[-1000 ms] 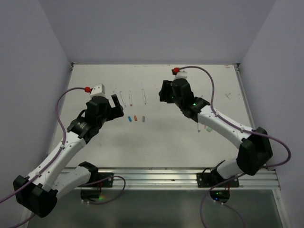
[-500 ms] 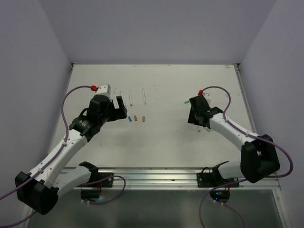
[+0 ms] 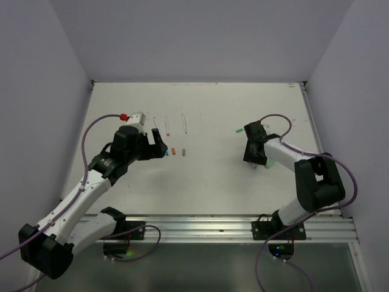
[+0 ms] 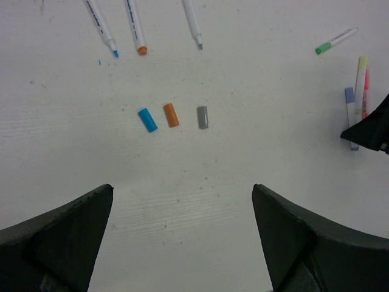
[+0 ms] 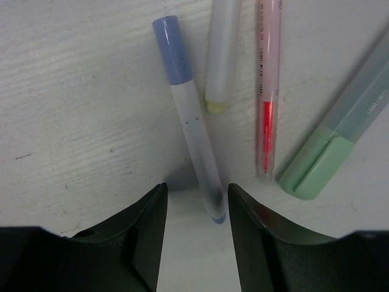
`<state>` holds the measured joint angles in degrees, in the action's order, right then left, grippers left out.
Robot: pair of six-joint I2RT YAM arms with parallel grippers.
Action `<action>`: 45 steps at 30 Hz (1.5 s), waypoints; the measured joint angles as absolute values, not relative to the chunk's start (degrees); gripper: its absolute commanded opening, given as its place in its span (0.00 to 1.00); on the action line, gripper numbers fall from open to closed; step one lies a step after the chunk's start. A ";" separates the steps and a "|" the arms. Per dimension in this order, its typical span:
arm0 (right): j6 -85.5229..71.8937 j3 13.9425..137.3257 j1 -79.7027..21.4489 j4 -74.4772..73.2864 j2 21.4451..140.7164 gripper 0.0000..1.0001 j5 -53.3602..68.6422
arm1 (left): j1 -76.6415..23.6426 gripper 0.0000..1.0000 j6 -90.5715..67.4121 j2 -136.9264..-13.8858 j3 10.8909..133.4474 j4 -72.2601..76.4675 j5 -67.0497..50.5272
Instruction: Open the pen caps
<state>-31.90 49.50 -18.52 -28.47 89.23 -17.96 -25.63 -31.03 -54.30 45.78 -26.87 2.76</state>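
Three loose pen caps lie in a row: blue [image 4: 147, 120], orange [image 4: 171, 115] and grey [image 4: 202, 117]. My left gripper [image 4: 182, 190] hovers open just short of them, empty. Caps still sit on other pens. A purple cap [image 5: 172, 48] tops a white pen [image 5: 197, 146] whose tail end lies between the fingers of my right gripper [image 5: 197, 204]. Those jaws stand apart, low over the table, with a gap on each side of the barrel. Beside it lie a yellowish-capped pen [image 5: 222, 55], a pink pen [image 5: 268, 91] and a mint green pen [image 5: 340, 140].
Three uncapped white pens [image 4: 135, 27] lie side by side beyond the loose caps. A green-capped pen [image 4: 335, 41] lies alone toward the back right. In the top view the left gripper [image 3: 157, 145] is at the left-middle and the right gripper [image 3: 254, 158] at the right, well in from the table's side edge [image 3: 313, 131].
The right arm swung from the back middle to the right and dropped low over the pen group, its jaws narrowing a little. The left gripper edged right toward the loose caps, still open.
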 measured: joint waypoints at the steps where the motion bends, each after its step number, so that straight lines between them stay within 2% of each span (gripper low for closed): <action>1: -31.79 49.58 -18.26 -28.25 89.82 0.47 -17.28 | -25.63 1.00 -31.31 -54.19 45.74 -26.85 2.74; 5: -31.05 51.64 -17.69 -27.07 93.03 0.41 -13.87 | -25.63 1.00 -32.99 -53.98 45.74 -27.03 2.79; 8: -30.76 52.86 -17.67 -26.22 94.32 0.33 -12.51 | -25.63 1.00 -33.87 -54.11 45.76 -27.42 2.79; 11: -30.33 53.76 -17.67 -26.30 95.22 0.16 -12.36 | -25.63 1.00 -33.93 -54.94 46.33 -27.73 2.79; 12: -30.13 54.06 -17.67 -26.33 95.44 0.06 -12.36 | -25.63 1.00 -33.93 -55.57 46.98 -27.99 2.79; 14: -29.50 54.24 -17.69 -26.28 95.55 0.00 -12.40 | -25.63 1.00 -33.91 -56.84 48.47 -27.86 2.72; 20: -26.83 53.98 -20.29 -24.67 95.31 0.00 -12.67 | -25.63 1.00 -35.35 -61.89 51.11 -23.31 -1.87; 28: -25.96 51.81 -37.45 -16.36 89.84 0.00 -7.49 | -27.24 0.98 -39.07 -73.54 51.24 -12.32 -8.27; 34: -27.07 51.64 -43.51 -5.26 86.63 0.00 -4.89 | -28.56 0.89 -42.33 -76.75 53.52 -10.98 -7.14; 36: -27.16 51.64 -44.75 -2.90 86.65 0.00 -4.27 | -28.67 0.82 -43.03 -76.79 54.04 -10.52 -5.87; 38: -27.16 51.64 -45.25 -0.91 86.65 0.00 -3.20 | -28.71 0.78 -43.64 -76.84 54.43 -9.67 -4.75; 43: -27.03 51.70 -45.34 2.28 86.65 0.00 -0.27 | -29.43 0.73 -45.10 -78.19 55.55 -7.99 -2.26; 45: -27.00 51.72 -45.34 3.11 86.65 0.00 1.04 | -30.11 0.68 -45.69 -79.22 55.92 -7.73 -1.87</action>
<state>-27.00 51.72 -45.34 3.11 86.65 1.04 -30.11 -45.69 -79.22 55.92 -7.73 -1.87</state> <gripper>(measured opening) 0.066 0.715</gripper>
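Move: The blue-capped pen lies capped, cap end outward, its middle about 6 cm ahead of the right hand, 2 cm left and 1 cm below; its tail is almost between the half-open fingers. At that level from the right hand are the pink pen 8 cm ahead and 2 right, and the green highlighter 5 ahead and 6 right. From the left hand, the pen is roughly 37 cm right, 7 ahead and 17 below; the loose gray cap is 7 ahead and 8 right. The right hand eases some 3 cm forward-left and slightly down, closes on the white barrel of the blue-capped pen near its tail, then carries it about 24 cm left and 11 cm up, turning counter-clockwise some 40 degrees and tilting its fingers up to bring the cap end towards the left gripper. The empty left hand waits wide open, then swings about 10 cm right and 8 cm forward towards the pen with a roll of some 15 degrees, dipping and recovering on the way, and starts narrowing its fingers near the cap without yet gripping it. ##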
